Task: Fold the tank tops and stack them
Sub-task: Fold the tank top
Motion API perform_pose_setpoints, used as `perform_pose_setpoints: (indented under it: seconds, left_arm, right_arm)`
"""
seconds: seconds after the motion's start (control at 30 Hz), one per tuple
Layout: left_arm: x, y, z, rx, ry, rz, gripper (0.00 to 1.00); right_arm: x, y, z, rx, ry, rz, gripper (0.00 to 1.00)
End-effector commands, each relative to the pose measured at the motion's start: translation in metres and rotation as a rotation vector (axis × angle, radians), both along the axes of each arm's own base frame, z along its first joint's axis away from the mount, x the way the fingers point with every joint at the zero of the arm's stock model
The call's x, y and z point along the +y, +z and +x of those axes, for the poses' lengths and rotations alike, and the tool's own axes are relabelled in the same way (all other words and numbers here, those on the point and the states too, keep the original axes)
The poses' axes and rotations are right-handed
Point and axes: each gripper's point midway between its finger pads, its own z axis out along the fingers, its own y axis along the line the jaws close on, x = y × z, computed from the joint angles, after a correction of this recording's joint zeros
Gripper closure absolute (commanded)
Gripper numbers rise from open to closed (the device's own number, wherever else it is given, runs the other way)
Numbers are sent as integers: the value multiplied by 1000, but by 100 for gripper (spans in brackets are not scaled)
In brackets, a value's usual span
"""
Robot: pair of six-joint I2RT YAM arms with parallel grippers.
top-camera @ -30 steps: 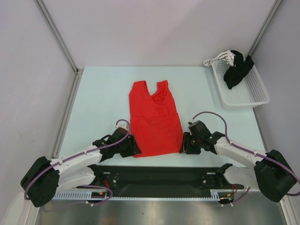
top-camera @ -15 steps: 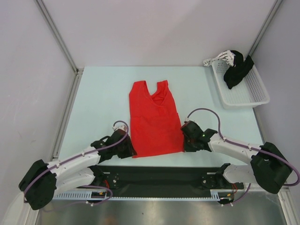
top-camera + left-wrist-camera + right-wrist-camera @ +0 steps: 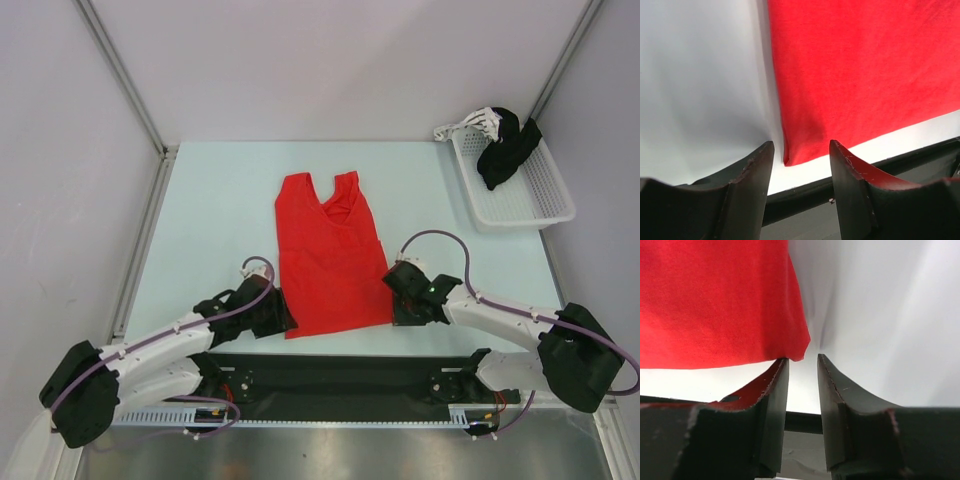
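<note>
A bright red tank top [image 3: 330,250] lies flat in the middle of the table, neck away from the arms and hem toward them. My left gripper [image 3: 281,314] is low at the hem's left corner. In the left wrist view the left gripper [image 3: 801,145] is open, and the red tank top [image 3: 865,75] has its corner just ahead of the gap. My right gripper [image 3: 393,300] is at the hem's right corner. In the right wrist view the right gripper [image 3: 802,358] stands open by a narrow gap, and the red fabric [image 3: 715,300] ends at the left fingertip.
A white mesh basket [image 3: 525,208] stands at the back right with a black garment [image 3: 505,150] and a white patterned cloth [image 3: 478,122] hanging over its rim. The black base bar [image 3: 340,375] runs along the near table edge just in front of the hem.
The right gripper has turned a little at the hem's right corner. The left gripper has shifted only slightly at the left corner. The tank top lies almost as before.
</note>
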Motion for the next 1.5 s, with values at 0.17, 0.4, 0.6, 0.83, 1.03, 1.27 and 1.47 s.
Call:
perform_pose_setpoints:
  seconds: [0.17, 0.4, 0.6, 0.83, 1.03, 1.27, 1.47]
  left_arm:
    - [24, -45, -43, 163, -47, 158, 45]
    - [32, -58, -49, 172, -18, 194, 100]
    - [26, -32, -50, 150, -39, 176, 100]
    - [13, 25, -40, 73, -53, 109, 100]
    - [13, 73, -6, -25, -37, 97, 100]
    - [13, 126, 68, -164, 15, 54, 100]
    - [10, 151, 129, -197, 47, 38, 100]
  right_arm:
    - [12, -4, 7, -13, 30, 24, 67]
    - [9, -2, 1, -4, 40, 16, 100]
    - [11, 20, -14, -10, 52, 63, 100]
    - [17, 72, -14, -88, 61, 125, 100]
    - [25, 128, 20, -231, 75, 159, 100]
    - [43, 180, 78, -333, 101, 212, 100]
    - [61, 213, 145, -372, 112, 267, 100]
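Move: The tank top lies with its hem towards the robot. The left hand's pinching spot, just inside the hem's left corner, is about 3 cm to its right, 1 cm back and 1 cm below. The hem's right corner is level fore and aft with the right hand, about 1 cm to its left and 1 cm below. The neckline lies some 32 cm ahead of both hands, about 6 cm right of the left hand and 16 cm left of the right hand. Rightwards about 3 cm and slightly down, the left hand shifts along the hem and pinches it near its corner, while the right hand dips and pinches the right corner. Both draw back 2 to 4 cm, the left easing leftwards again, then lift and swing forward together towards the neckline, ending some 14 to 18 cm up and about 10 cm farther out, the right fingers tilting forward. ##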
